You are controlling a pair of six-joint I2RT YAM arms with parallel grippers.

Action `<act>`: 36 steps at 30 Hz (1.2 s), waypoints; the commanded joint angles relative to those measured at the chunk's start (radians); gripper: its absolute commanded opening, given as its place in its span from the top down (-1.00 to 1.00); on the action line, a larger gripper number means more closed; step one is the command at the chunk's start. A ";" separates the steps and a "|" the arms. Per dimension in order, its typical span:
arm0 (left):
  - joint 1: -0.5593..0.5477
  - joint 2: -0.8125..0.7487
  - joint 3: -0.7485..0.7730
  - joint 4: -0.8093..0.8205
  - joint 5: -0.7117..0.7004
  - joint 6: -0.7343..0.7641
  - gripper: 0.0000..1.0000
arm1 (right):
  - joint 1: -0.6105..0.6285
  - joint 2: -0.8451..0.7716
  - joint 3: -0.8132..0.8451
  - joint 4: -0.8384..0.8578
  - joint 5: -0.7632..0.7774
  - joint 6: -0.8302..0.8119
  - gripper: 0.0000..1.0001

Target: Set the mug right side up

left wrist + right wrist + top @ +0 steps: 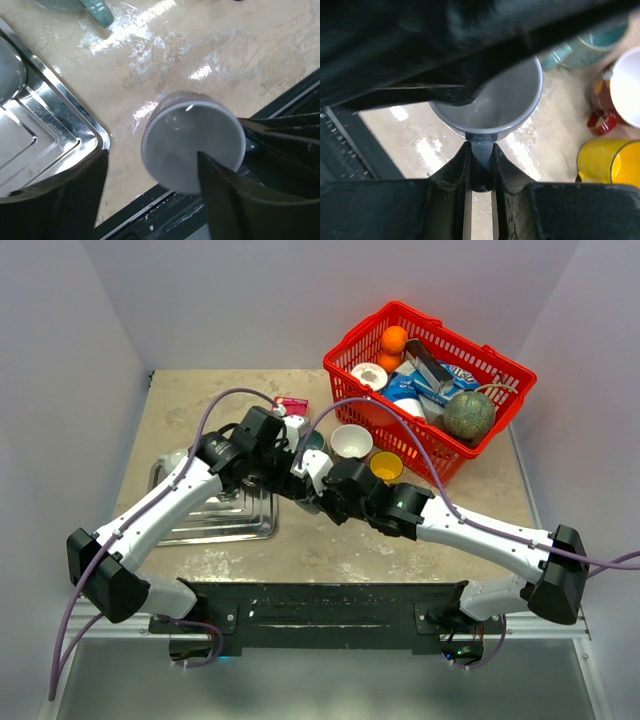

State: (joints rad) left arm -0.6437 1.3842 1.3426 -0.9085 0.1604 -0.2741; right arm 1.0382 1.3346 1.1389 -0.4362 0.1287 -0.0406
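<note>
The grey mug (490, 100) has its mouth facing up. My right gripper (481, 152) is shut on its handle (481, 145), which is pinched between both fingers. In the left wrist view the mug (192, 140) is seen from above, mouth toward the camera. My left gripper (150, 160) is open over it, with one finger (225, 195) across the mug's mouth and the other finger (60, 200) outside its wall. In the top view both grippers meet mid-table and the mug (306, 492) is mostly hidden between them. The mug is held up clear of the table.
A steel tray (225, 525) lies to the left and also shows in the left wrist view (45, 125). A teal mug (585, 47), a white mug (351, 441) and a yellow mug (386, 467) stand behind. A red basket (345, 358) of items sits far right.
</note>
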 commanded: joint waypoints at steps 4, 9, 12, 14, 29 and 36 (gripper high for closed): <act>0.007 -0.056 0.017 0.065 -0.203 -0.166 -0.93 | -0.009 -0.133 -0.191 0.221 0.302 0.270 1.00; 0.018 -0.088 -0.022 0.098 -0.292 -0.232 -0.99 | -0.010 -0.157 -0.347 0.372 0.497 0.386 1.00; 0.019 -0.112 -0.042 0.117 -0.315 -0.258 -0.99 | -0.010 -0.123 -0.407 0.460 0.595 0.444 1.00; 0.019 -0.123 -0.056 0.126 -0.317 -0.270 -0.99 | -0.010 -0.089 -0.435 0.543 0.635 0.456 1.00; 0.021 -0.172 -0.131 0.125 -0.294 -0.310 -0.99 | -0.112 0.097 -0.562 0.836 0.657 0.512 1.00; 0.022 -0.171 -0.135 0.117 -0.298 -0.307 -0.99 | -0.124 0.193 -0.561 0.895 0.637 0.516 1.00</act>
State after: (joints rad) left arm -0.6285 1.2358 1.2125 -0.8165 -0.1219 -0.5655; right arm 0.9203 1.4994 0.5674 0.3252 0.7410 0.4473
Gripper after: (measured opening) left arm 0.992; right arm 0.169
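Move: Some 13 cm ahead of the right hand, 10 cm to its right and 14 cm below lies the bare spot where the held grey mug is taken. The yellow mug stands about 8 cm right of that spot and 2 cm farther out, the red mug 8 cm beyond it, and the green mug 7 cm farther out and 11 cm left of it. From the left hand the spot is about 8 cm ahead, 14 cm right and 14 cm lower. Keeping its pinch on the grey mug's handle, the right hand carries it away from the left hand, first right and down, then forward as well: about 14 cm down, 10 right and 8 forward, towards the gap by the red and yellow mugs, turning some 50 degrees clockwise. The left hand opens the rest of the way, backs off left and a little forward, and turns counter-clockwise. ##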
